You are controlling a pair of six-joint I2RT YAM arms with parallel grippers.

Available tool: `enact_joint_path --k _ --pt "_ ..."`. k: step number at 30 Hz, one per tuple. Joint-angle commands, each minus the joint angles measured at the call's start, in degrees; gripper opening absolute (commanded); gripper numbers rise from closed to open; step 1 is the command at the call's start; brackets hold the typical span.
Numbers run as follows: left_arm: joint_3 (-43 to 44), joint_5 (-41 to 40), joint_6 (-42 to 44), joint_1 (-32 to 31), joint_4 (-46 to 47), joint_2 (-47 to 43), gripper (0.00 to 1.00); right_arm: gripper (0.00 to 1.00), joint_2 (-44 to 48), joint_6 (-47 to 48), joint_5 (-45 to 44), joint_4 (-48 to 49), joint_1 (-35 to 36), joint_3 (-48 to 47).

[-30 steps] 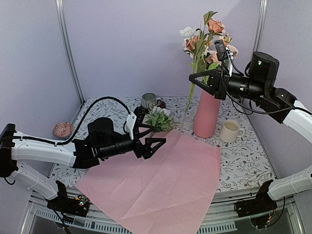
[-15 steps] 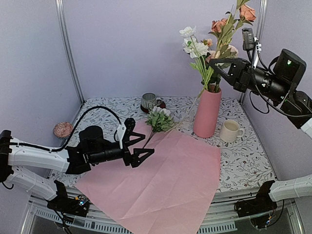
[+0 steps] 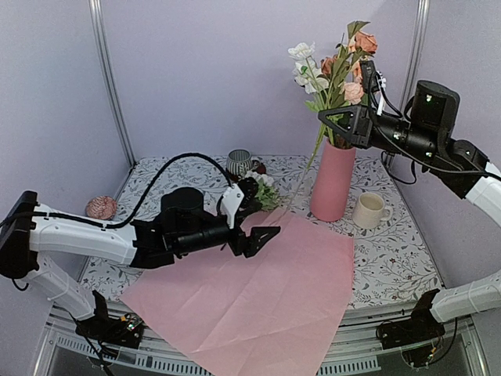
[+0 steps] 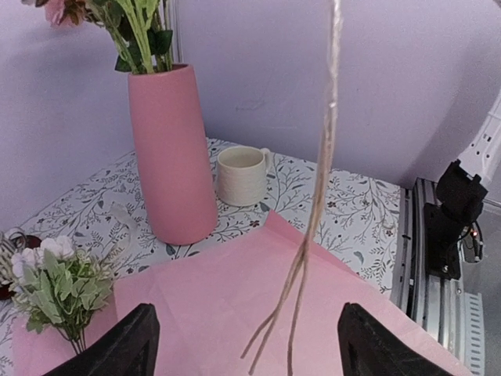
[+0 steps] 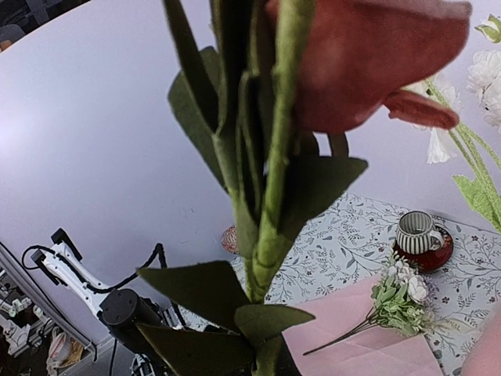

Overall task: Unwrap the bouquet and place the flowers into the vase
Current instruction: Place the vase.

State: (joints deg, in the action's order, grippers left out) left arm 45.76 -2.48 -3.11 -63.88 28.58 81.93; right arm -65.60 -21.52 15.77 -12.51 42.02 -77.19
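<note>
The tall pink vase (image 3: 332, 184) (image 4: 172, 157) stands at the back right. Above it my right gripper (image 3: 335, 125) is shut on the green stems of the flowers (image 3: 338, 66) (image 5: 270, 196), whose lower ends hang outside the vase, left of its mouth. Leaves hide its fingers in the right wrist view. The bouquet's pink paper (image 3: 258, 290) (image 4: 227, 305) lies flat and unwrapped. A small white sprig (image 3: 264, 190) (image 4: 56, 280) (image 5: 401, 301) lies at its far edge. My left gripper (image 3: 254, 218) (image 4: 250, 352) hovers open over the paper beside the sprig. A cream ribbon (image 4: 317, 204) dangles in the left wrist view.
A short cream cup (image 3: 369, 210) (image 4: 242, 175) stands right of the vase. A striped mug on a red saucer (image 3: 239, 162) (image 5: 420, 235) sits at the back. A pink patterned ball (image 3: 100, 207) lies at the table's left edge.
My right gripper lifted the flowers up and to the right, then brought them back down over the vase. My left gripper drew back left, then came forward toward the sprig, staying open.
</note>
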Motion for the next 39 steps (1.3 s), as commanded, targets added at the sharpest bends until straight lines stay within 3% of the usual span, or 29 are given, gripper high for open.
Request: enact_joint_path --k 1,6,11,18,23,28,30,39 --pt "3.6 -1.2 1.0 -0.7 -2.9 3.2 0.77 0.03 -0.2 -1.7 -0.7 0.7 0.4 -1.4" --pt "5.2 0.5 1.0 -0.7 -3.3 4.7 0.66 0.02 -0.5 -1.7 -0.1 0.8 0.4 -1.4" --pt "7.0 1.4 0.9 -0.8 -4.7 5.6 0.63 0.02 -0.9 -1.6 0.0 0.6 0.4 -1.3" --pt "10.1 0.2 0.7 -1.6 -7.3 7.7 0.42 0.02 -0.9 -1.4 -0.7 1.2 0.4 -0.9" --pt "11.6 -1.3 0.5 -1.9 -9.2 9.2 0.34 0.02 -0.9 -1.3 -0.6 1.2 0.4 -0.9" --pt "12.5 -3.5 0.0 -2.3 -10.5 10.4 0.14 0.02 -0.9 -1.3 -0.7 1.3 0.3 -0.8" --pt "13.0 -4.9 -0.8 -2.5 -11.1 10.7 0.0 0.02 -0.9 -1.2 -1.1 1.4 0.4 -0.6" --pt "13.7 -6.6 -10.9 -2.5 -11.1 12.1 0.0 0.02 1.8 1.0 -8.5 7.0 0.3 5.3"
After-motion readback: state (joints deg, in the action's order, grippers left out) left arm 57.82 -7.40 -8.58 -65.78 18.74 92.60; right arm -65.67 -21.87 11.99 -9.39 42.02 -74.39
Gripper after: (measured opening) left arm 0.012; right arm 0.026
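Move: The lower end of the flower stem hanging from the right hand is about 5 cm to the left hand's right, 2 cm ahead and 2 cm below, already in line with its open fingers. The vase stands some 22 cm ahead and 22 cm to the left hand's right, its middle 5 cm lower; the mug 12 cm farther right of the vase. The white flowers lie about 20 cm ahead and 4 cm right of the left hand, 16 cm lower. From the right hand, the stem end is roughly 10 cm left, 2 cm back and 22 cm down. The hanging stem's lower end is what the left hand goes for: it reaches about 4 cm to the right along its fingers, edging slightly forward and ending some 3 cm lower after a small dip and rise. Its wide-open fingers close steadily to shut and pinch the stem, while the right hand keeps its hold above, nearly still until easing about 1 cm forward and down at the end. ##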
